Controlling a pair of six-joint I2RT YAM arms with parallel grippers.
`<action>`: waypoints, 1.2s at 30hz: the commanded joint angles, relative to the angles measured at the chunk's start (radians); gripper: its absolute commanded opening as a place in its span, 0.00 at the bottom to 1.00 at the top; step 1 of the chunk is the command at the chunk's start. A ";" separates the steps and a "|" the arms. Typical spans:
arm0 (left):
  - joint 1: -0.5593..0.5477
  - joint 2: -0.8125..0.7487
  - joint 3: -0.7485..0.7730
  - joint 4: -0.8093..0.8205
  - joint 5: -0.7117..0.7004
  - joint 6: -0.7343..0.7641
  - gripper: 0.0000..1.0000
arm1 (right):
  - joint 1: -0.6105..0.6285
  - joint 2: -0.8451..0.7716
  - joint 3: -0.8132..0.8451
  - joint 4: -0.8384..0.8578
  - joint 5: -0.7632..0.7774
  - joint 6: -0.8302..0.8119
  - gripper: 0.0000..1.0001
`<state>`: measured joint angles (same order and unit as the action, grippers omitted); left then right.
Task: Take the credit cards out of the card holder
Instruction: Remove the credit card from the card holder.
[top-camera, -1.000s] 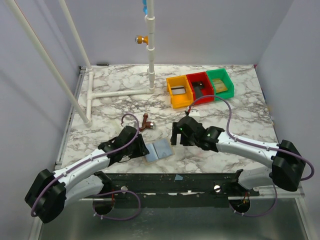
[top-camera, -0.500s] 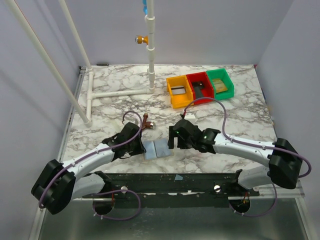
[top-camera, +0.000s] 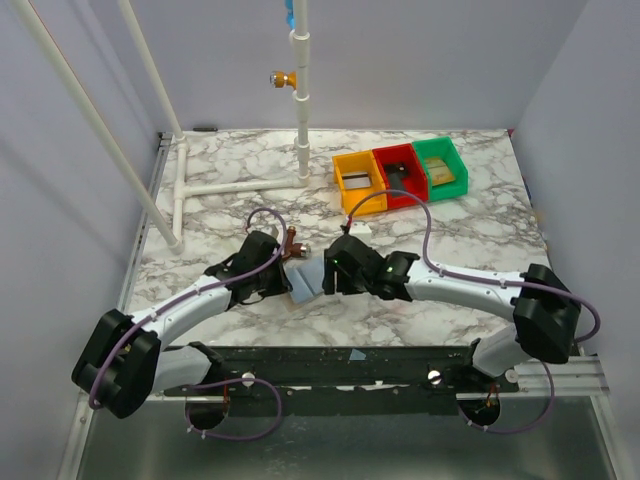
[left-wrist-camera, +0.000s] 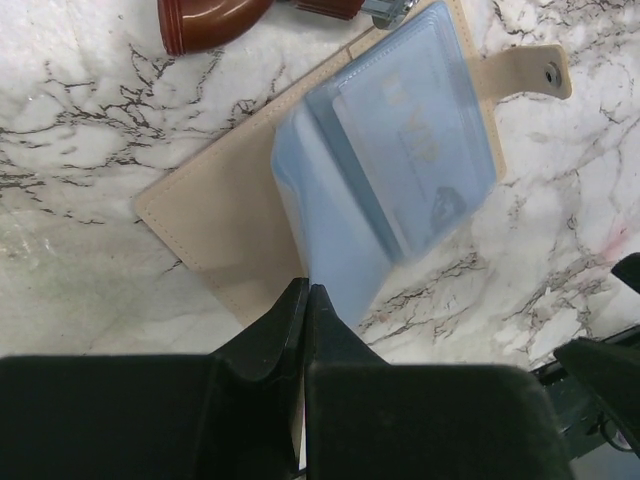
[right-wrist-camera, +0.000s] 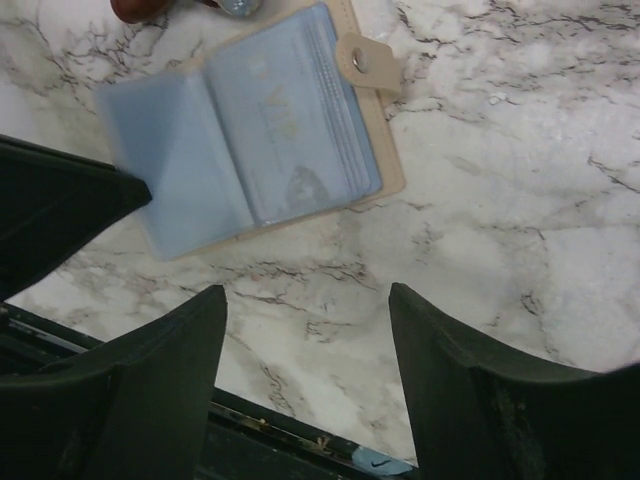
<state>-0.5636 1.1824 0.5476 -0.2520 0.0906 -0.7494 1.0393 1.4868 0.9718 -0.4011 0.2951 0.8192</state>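
The card holder (top-camera: 306, 280) lies open on the marble, a beige cover (left-wrist-camera: 215, 215) with pale blue plastic sleeves (left-wrist-camera: 400, 150). A credit card (right-wrist-camera: 285, 140) shows faintly through the right sleeve page. My left gripper (left-wrist-camera: 307, 290) is shut, its fingertips pinching the near edge of a lifted blue sleeve page. In the top view it sits at the holder's left side (top-camera: 285, 278). My right gripper (right-wrist-camera: 308, 290) hangs open over bare marble just on the near side of the holder, at the holder's right side in the top view (top-camera: 330, 275). The snap tab (right-wrist-camera: 365, 62) sticks up.
A brown pipe fitting (left-wrist-camera: 210, 15) lies just beyond the holder. Yellow (top-camera: 358, 180), red (top-camera: 400, 172) and green (top-camera: 441, 165) bins stand at the back right. A white pipe frame (top-camera: 240, 187) occupies the back left. The table's front edge (right-wrist-camera: 300, 440) is close behind the right fingers.
The left gripper shut on the holder's left sleeve edge and drew it slightly away. The right gripper came in towards the holder, its jaws narrowing a little.
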 joint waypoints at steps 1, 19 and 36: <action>0.013 0.006 -0.031 0.025 0.058 0.023 0.00 | 0.012 0.072 0.066 0.030 -0.017 -0.007 0.64; 0.087 -0.118 -0.120 -0.100 0.058 0.044 0.00 | 0.034 0.271 0.172 0.050 -0.040 -0.085 0.36; 0.107 -0.118 -0.117 -0.089 0.052 0.024 0.00 | 0.041 0.346 0.195 0.056 -0.004 -0.085 0.22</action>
<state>-0.4637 1.0748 0.4366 -0.3332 0.1669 -0.7197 1.0679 1.7985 1.1412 -0.3557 0.2653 0.7395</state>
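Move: The sleeve stack, the holder's right half with the cards, is the right hand's target: about 5 cm ahead of it, 5 cm to its left and 6 cm below. The snap strap lies some 9 cm ahead and 3 cm left of that hand, the brown pipe roughly 10 cm ahead and 9 cm left. From the left hand, already pinching the holder's left sleeve, the stack is about 5 cm ahead, 6 cm to the right and slightly lower. Down and to its left, about 5 cm each way, the right hand comes in over the near part of the sleeve stack, its wide fingers narrowing to a small gap; contact can't be seen. Meanwhile the left hand keeps its pinch on the left sleeve's edge, drawing the holder back about 3 cm while sinking 2 cm, and shifts some 3 cm left in the second half, then holds. ##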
